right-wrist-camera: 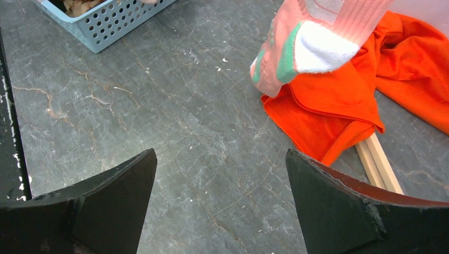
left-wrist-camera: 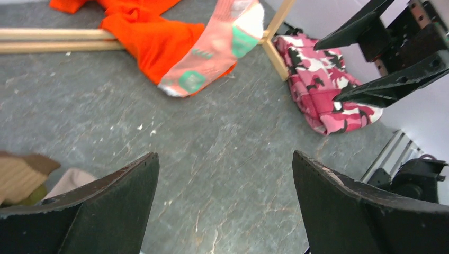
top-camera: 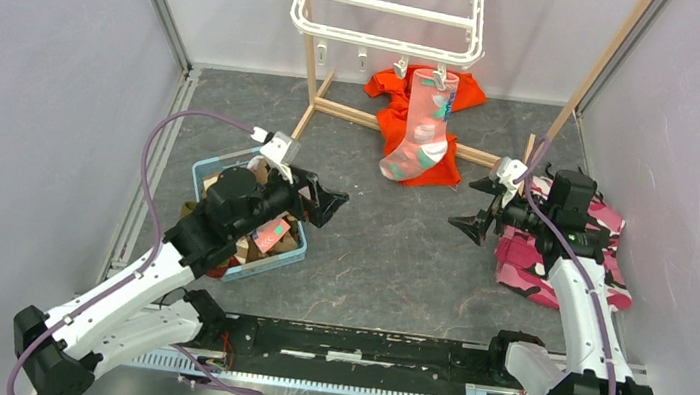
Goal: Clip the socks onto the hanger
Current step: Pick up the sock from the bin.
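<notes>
The white hanger [top-camera: 389,11] hangs at the back, small clips along its near edge. One pink sock with teal and white patches [top-camera: 422,131] dangles from a clip, its toe over the orange garment; it also shows in the left wrist view as the pink sock [left-wrist-camera: 212,53] and in the right wrist view as the pink sock [right-wrist-camera: 296,47]. More socks [top-camera: 271,233] lie in a blue basket. My left gripper [top-camera: 333,206] is open and empty beside the basket, over bare floor [left-wrist-camera: 225,156]. My right gripper [top-camera: 466,204] is open and empty too [right-wrist-camera: 219,153], right of the hanging sock.
The blue perforated basket [top-camera: 203,171] sits under my left arm. An orange garment [top-camera: 392,112] lies over the wooden stand's base [top-camera: 346,111]. A pink camouflage cloth [top-camera: 530,255] lies beneath my right arm. Grey walls close in both sides.
</notes>
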Motion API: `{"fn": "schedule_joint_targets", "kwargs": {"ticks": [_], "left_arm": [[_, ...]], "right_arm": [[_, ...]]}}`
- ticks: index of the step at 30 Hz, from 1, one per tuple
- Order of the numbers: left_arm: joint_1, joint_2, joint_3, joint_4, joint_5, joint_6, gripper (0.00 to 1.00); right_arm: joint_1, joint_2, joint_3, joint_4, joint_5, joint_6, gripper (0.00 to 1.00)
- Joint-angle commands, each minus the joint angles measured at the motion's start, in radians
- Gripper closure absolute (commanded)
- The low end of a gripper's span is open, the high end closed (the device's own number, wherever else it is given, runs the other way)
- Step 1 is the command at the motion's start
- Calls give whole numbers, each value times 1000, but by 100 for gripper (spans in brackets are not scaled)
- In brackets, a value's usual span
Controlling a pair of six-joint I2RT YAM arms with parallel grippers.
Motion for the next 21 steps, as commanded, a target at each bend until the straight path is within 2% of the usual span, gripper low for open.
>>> {"fn": "schedule_joint_targets", "kwargs": {"ticks": [1, 4, 7, 12, 18, 21], "left_arm": [[6, -28, 8, -186, -89, 1, 0], [6, 4, 87, -324, -158, 44, 5], [7, 52, 179, -435, -206, 34, 13], [7, 120, 207, -545, -145, -66, 27], [5, 183, 212, -706, -76, -217, 57], [-11, 230, 229, -812, -64, -254, 61]], "right_arm": [[-4, 37, 24, -25, -40, -65, 2], [-4, 64, 50, -93, -61, -105, 2], [-4, 59, 51, -99, -60, -117, 2], [-4, 56, 51, -100, -48, -121, 2], [-4, 67, 51, -110, -50, -127, 2], [-3, 69, 54, -115, -51, -130, 2]]}}
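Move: Inside the blue bin, the pink sock lies about 13 cm left of the empty left hand, 2 cm back and some 20 cm below. The grey sock is just beyond it, also 13 cm left of the hand but about 3 cm ahead; the bin's near right corner is only 6 cm left and 5 cm back, both nearly as far down. From the right hand the pink sock is roughly 38 cm left, 6 cm back and 14 cm lower. Sinking about 10 cm beside the bin, the left hand shifts some 4 cm left towards the pink sock, checks briefly halfway, then drops faster while drawing a little back. Its fingers tip about 40 degrees further down and narrow from wide open to under half, still empty and clear of the socks. The right hand only settles about 2 cm lower, open. ##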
